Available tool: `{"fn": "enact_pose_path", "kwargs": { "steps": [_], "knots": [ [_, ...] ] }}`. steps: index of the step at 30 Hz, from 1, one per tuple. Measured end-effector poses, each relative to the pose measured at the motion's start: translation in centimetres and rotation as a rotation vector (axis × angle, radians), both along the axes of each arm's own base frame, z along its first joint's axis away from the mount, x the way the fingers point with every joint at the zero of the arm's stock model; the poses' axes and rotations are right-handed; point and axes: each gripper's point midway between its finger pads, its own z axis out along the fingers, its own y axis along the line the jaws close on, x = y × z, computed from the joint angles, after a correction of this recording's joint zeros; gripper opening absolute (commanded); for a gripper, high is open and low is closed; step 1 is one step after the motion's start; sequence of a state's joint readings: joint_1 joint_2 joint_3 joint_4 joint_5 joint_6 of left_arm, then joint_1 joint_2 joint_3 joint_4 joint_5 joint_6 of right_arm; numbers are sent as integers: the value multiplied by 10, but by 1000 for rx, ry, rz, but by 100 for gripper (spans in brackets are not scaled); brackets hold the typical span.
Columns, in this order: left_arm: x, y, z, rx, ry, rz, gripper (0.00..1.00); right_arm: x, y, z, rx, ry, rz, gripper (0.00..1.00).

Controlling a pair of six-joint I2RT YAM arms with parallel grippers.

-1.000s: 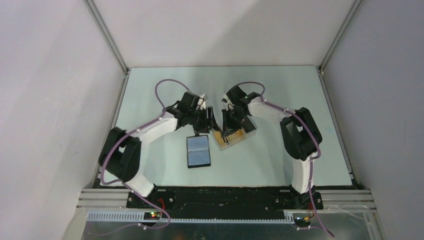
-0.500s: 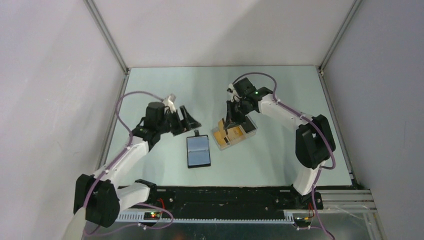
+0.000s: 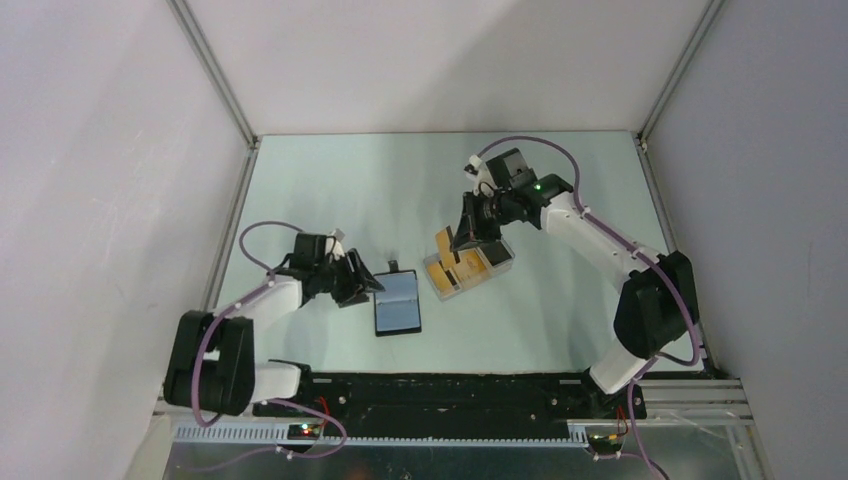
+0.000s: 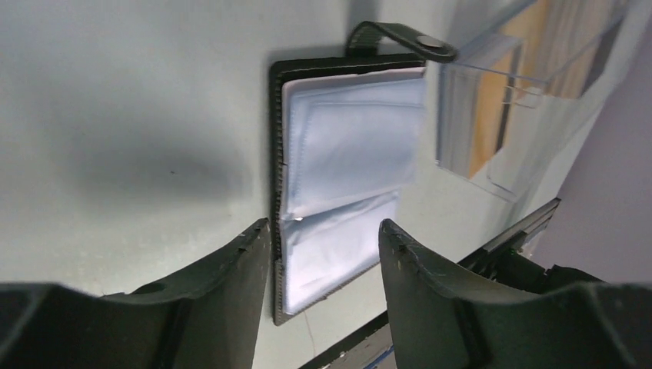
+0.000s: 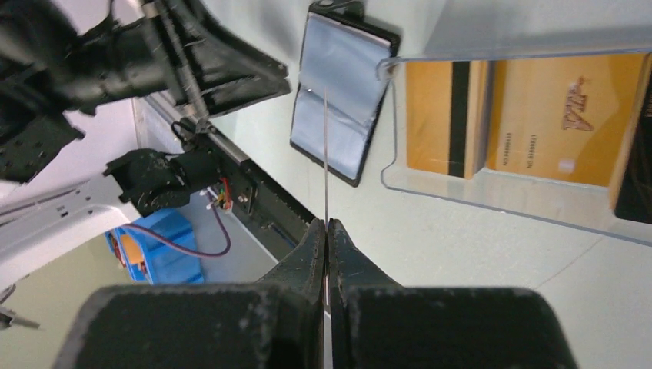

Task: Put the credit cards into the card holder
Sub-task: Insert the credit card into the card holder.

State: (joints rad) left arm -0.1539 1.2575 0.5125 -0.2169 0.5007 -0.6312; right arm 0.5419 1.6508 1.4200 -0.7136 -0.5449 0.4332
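The black card holder (image 3: 397, 303) lies open on the table, its pale blue sleeves (image 4: 346, 177) facing up. My left gripper (image 3: 368, 285) stands open at its left edge, the fingertips (image 4: 323, 227) straddling the near corner without touching it. My right gripper (image 3: 468, 235) is shut on one orange credit card (image 3: 446, 243), held upright above the tray. In the right wrist view that card (image 5: 326, 154) shows edge-on as a thin line rising from the shut jaws (image 5: 327, 223). More orange credit cards (image 5: 538, 115) lie in the clear tray (image 3: 497, 262).
The clear tray's rim (image 5: 500, 204) lies just right of the card holder (image 5: 338, 92), whose strap tab (image 4: 400, 34) points to the back of the table. A dark card (image 5: 634, 177) shows at the tray's right end. The black base rail (image 3: 450, 390) runs along the near edge.
My left arm has swung left and down to the holder's left edge. My right arm has drawn back with a card, lifting it above the tray.
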Motion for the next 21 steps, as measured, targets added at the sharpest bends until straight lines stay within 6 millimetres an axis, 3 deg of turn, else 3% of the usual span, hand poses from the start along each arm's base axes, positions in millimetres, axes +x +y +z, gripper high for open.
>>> {"fn": "enact_pose_path", "kwargs": {
  "steps": [5, 13, 17, 21],
  "knots": [
    [-5, 1, -24, 9, 91, -18, 51, -15, 12, 4, 43, 2, 54, 0],
    [28, -5, -25, 13, 91, -58, 38, -40, 43, -3, 69, 4, 140, 0],
    [44, -13, -27, 3, 104, -84, 35, -47, 61, -19, 64, 18, 181, 0],
    [65, -27, -26, 11, 84, -125, 35, -46, 69, -51, 17, 63, 189, 0]
  ]
}}
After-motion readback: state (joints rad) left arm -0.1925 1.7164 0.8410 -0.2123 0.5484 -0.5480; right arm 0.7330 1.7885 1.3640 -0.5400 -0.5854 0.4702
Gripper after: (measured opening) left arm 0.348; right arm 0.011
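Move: The left hand hovers just off the open card holder's left side: the holder's middle is about 5 cm to its right, 1 cm back and 4 cm below. The clear card box stands roughly 19 cm to that hand's right and 6 cm ahead. From the right hand, which already holds a card, the holder lies some 12 cm left, 4 cm back and 17 cm down; the box is about 3 cm right, 3 cm ahead and 16 cm below. Down about 2 cm first, then forward some 7 cm and a little right, the left hand brings its fingers onto the holder's left edge, partly closing around it and pushing it forward. Meanwhile the right hand keeps its card pinched and swings left and back, then sinks about 5 cm towards the holder, turning some 10 degrees counter-clockwise. ##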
